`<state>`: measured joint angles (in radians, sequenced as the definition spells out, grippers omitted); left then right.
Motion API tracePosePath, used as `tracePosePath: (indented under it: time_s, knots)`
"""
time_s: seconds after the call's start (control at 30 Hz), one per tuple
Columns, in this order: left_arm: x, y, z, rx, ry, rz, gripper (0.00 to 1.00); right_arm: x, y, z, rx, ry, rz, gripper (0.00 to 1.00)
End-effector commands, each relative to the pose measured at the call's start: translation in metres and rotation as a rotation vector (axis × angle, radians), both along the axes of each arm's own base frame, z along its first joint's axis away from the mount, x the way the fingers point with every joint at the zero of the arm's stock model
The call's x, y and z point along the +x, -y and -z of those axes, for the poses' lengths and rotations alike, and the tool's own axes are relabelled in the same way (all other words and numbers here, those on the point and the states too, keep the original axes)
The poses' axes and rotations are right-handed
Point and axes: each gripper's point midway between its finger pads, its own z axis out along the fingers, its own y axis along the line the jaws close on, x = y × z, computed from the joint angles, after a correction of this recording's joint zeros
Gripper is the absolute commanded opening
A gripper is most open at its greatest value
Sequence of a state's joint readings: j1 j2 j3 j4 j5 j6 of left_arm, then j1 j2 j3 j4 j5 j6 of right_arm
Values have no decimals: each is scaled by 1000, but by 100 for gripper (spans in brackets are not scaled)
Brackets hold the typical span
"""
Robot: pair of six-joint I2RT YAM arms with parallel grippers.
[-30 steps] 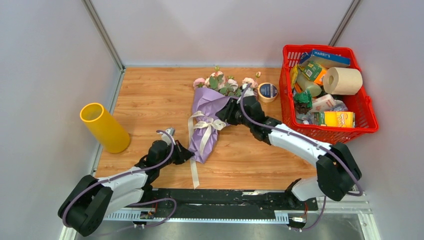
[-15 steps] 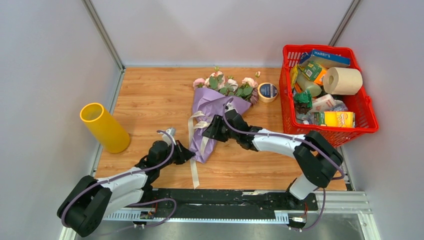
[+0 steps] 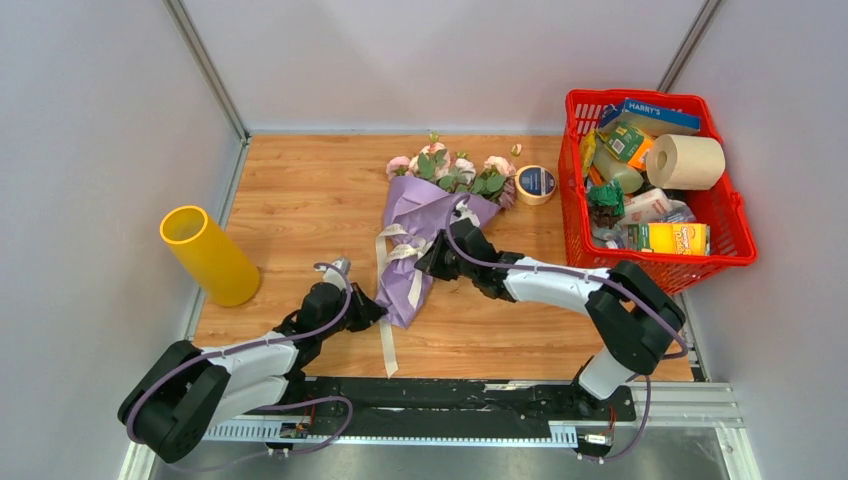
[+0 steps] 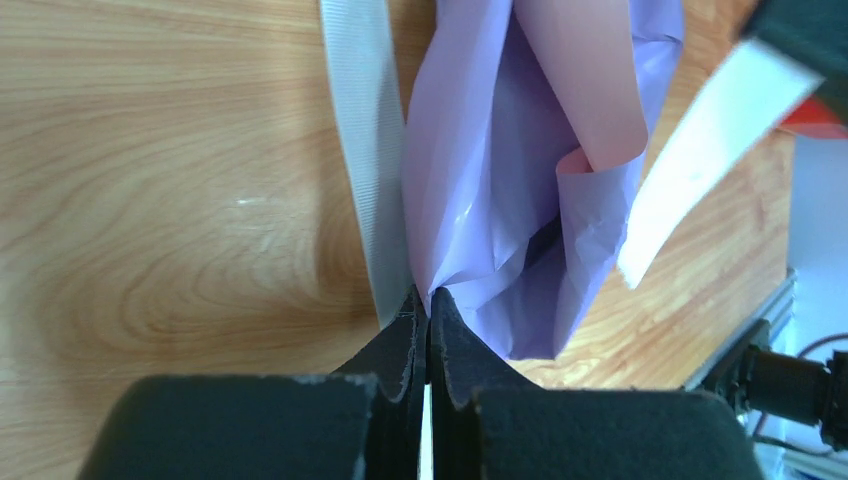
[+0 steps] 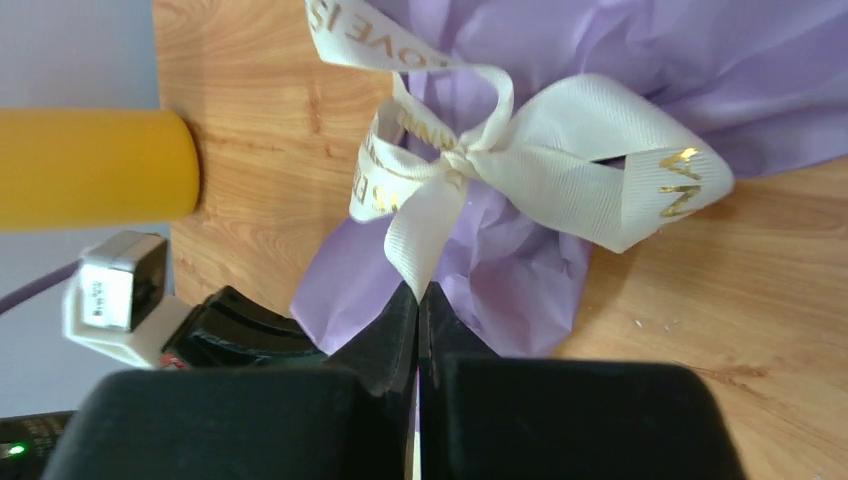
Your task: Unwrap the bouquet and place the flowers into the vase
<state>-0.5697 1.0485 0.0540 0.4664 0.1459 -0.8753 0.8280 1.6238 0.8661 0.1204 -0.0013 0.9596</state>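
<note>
The bouquet (image 3: 418,222) lies flat in the middle of the table, a lilac paper cone tied with a cream ribbon bow (image 3: 405,250). Its pink flowers (image 3: 455,168) and green leaves point toward the far edge. My left gripper (image 3: 372,308) is shut on the lower edge of the wrapping paper (image 4: 500,200) at the cone's narrow end, beside a ribbon tail (image 4: 365,150). My right gripper (image 5: 420,292) is shut on a tail of the ribbon bow (image 5: 540,165), just below the knot. The yellow vase (image 3: 208,255) stands at the table's left edge, apart from both arms.
A red basket (image 3: 735,225) full of groceries, with a beige paper roll (image 3: 685,160) on top, fills the right side. A tape roll (image 3: 537,184) lies between the basket and the flowers. Grey walls close in the table on three sides.
My right gripper moved from beside the bow down to just below its knot and shut on a ribbon tail. The left gripper kept its hold on the paper.
</note>
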Motion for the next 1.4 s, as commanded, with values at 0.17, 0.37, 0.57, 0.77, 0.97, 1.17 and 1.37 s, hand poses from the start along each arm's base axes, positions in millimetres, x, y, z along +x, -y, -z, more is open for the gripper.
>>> tracePosePath:
  time_s: [0.17, 0.37, 0.57, 0.77, 0.97, 1.17, 1.37]
  knots:
    - [-12, -31, 37, 97, -79, -124, 0, 56, 26, -104, 44, 259, 131, 0]
    - [-13, -31, 37, 98, -78, -123, 0, 75, 42, -141, 64, 341, 168, 0]
    - [-14, -28, 40, 102, -91, -118, 0, 85, 52, -178, 94, 410, 179, 0]
    - [-15, -24, 41, 96, -98, -107, 0, 91, 58, -207, 108, 475, 190, 0]
    - [-18, -24, 43, 98, -104, -107, 0, 102, 67, -248, 69, 548, 167, 0]
    - [-18, -30, 46, 121, -103, -133, 0, 95, 80, -259, 25, 582, 176, 0]
    - [-18, -28, 42, 109, -91, -128, 0, 81, 103, -276, -22, 625, 205, 0]
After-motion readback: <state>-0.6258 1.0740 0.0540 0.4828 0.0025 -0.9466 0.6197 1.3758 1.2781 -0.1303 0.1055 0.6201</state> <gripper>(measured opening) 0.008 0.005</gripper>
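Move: The bow's knot, whose ribbon tail is already pinched in the right fingers, lies about 4 cm ahead, 3 cm to the left and 4 cm below the right hand. The flower heads are roughly 18 cm ahead and 5 cm right of that hand, and the tape roll 15 cm ahead and 22 cm right, both some 5 cm lower. From the left hand, which already pinches the wrapper's lower end, the knot is about 13 cm ahead, 3 cm right and 2 cm higher. The ribbon tail, still pinched in the right hand's shut fingers, is drawn away from the knot: mostly upward, about 23 cm, and also forward towards the flowers and to the right, the forward travel dying out near the end. Meanwhile the right fingers tip up some 30 degrees. The left hand stays almost in place, turning slightly, and keeps its pinch on the wrapper's lower end. ##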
